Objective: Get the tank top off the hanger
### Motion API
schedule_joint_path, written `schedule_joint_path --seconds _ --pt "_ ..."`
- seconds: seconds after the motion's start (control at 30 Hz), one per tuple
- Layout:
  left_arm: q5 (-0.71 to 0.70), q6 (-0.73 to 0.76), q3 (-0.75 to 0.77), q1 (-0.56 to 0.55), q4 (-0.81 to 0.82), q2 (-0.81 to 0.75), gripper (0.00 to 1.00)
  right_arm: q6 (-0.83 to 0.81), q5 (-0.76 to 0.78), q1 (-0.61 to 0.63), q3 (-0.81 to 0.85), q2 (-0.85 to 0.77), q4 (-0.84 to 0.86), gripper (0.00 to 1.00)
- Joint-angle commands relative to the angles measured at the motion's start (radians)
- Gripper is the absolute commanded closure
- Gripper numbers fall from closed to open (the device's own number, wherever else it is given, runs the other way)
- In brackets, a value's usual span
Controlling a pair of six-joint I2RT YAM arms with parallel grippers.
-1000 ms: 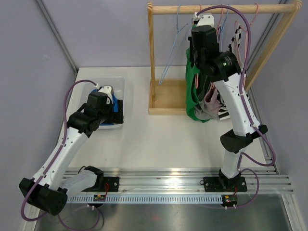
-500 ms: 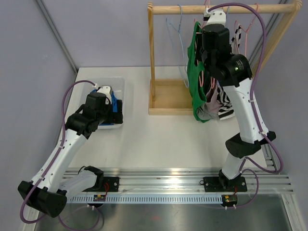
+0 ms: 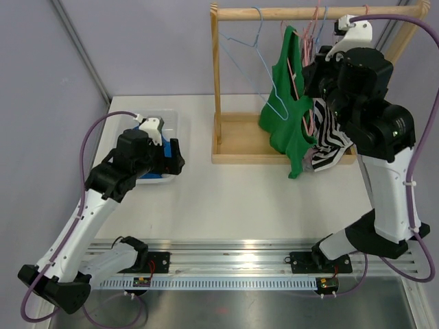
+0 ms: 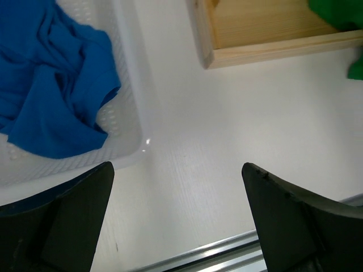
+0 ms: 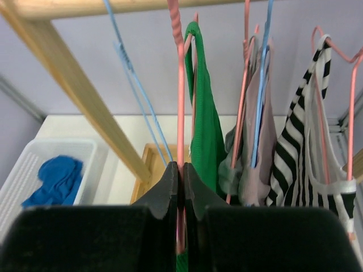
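Note:
A green tank top (image 3: 285, 113) hangs on a pink hanger (image 3: 306, 42) beneath the wooden rail (image 3: 274, 12). In the right wrist view my right gripper (image 5: 181, 169) is shut on the pink hanger's (image 5: 180, 85) wire, well below its hook. The green tank top's (image 5: 204, 130) strap loops over the hanger right behind my fingers. My left gripper (image 3: 171, 156) hovers high over the table beside the bin, far from the rack. It (image 4: 177, 167) stands open with only bare table between its fingers.
A white bin (image 3: 171, 120) holds a blue garment (image 4: 51, 96). The wooden rack's base tray (image 3: 236, 137) sits mid-table. An empty blue hanger (image 3: 257, 55) hangs left of the tank top. A grey garment (image 5: 255, 170) and a striped one (image 3: 329, 140) hang to its right.
My right arm has swung right and up along the rail, its jaws closing on the pink hanger; the green tank top now hangs spread in view. The left arm shifted slightly.

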Motion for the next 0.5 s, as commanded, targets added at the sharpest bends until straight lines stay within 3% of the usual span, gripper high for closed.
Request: schedule_joint_path --seconds 0.0,0.13,0.3,0.47 --pt "0.127 -0.025 0.074 -0.032 0.120 -0.049 0.01 0.040 -0.146 -0.005 -0.088 -0.128 0.046 1.00" --pt "0.251 -0.064 0.076 -0.058 0.237 -0.069 0.01 0.041 -0.242 -0.005 -0.261 -0.288 0.043 1.00" --pt "0.273 -0.107 0.110 -0.159 0.401 -0.060 0.01 0.053 -0.439 -0.005 -0.364 -0.443 -0.040 1.00" --pt "-0.017 -0.037 0.171 -0.409 0.498 -0.009 0.01 0.057 -0.561 -0.005 -0.584 -0.603 -0.051 1.00"
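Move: The green tank top, on the pink hanger the right hand already holds, has its middle about 5 cm ahead of that hand, 4 cm left and 12 cm below. From the right hand, the empty blue hanger is roughly 12 cm ahead and 11 cm left, the grey top some 12 cm ahead and 8 cm right. From the left hand, the green tank top is about 31 cm right, 13 cm ahead and 17 cm higher. Still pinching the pink hanger, the right hand draws it back about 15 cm, away from the rack, sinking some 5 cm as the wrist turns roughly 25 degrees counter-clockwise. Meanwhile the open left hand rises and swings right, about 12 cm each, easing back slightly, tipping its fingers up and turning clockwise towards the green top, without reaching it. ##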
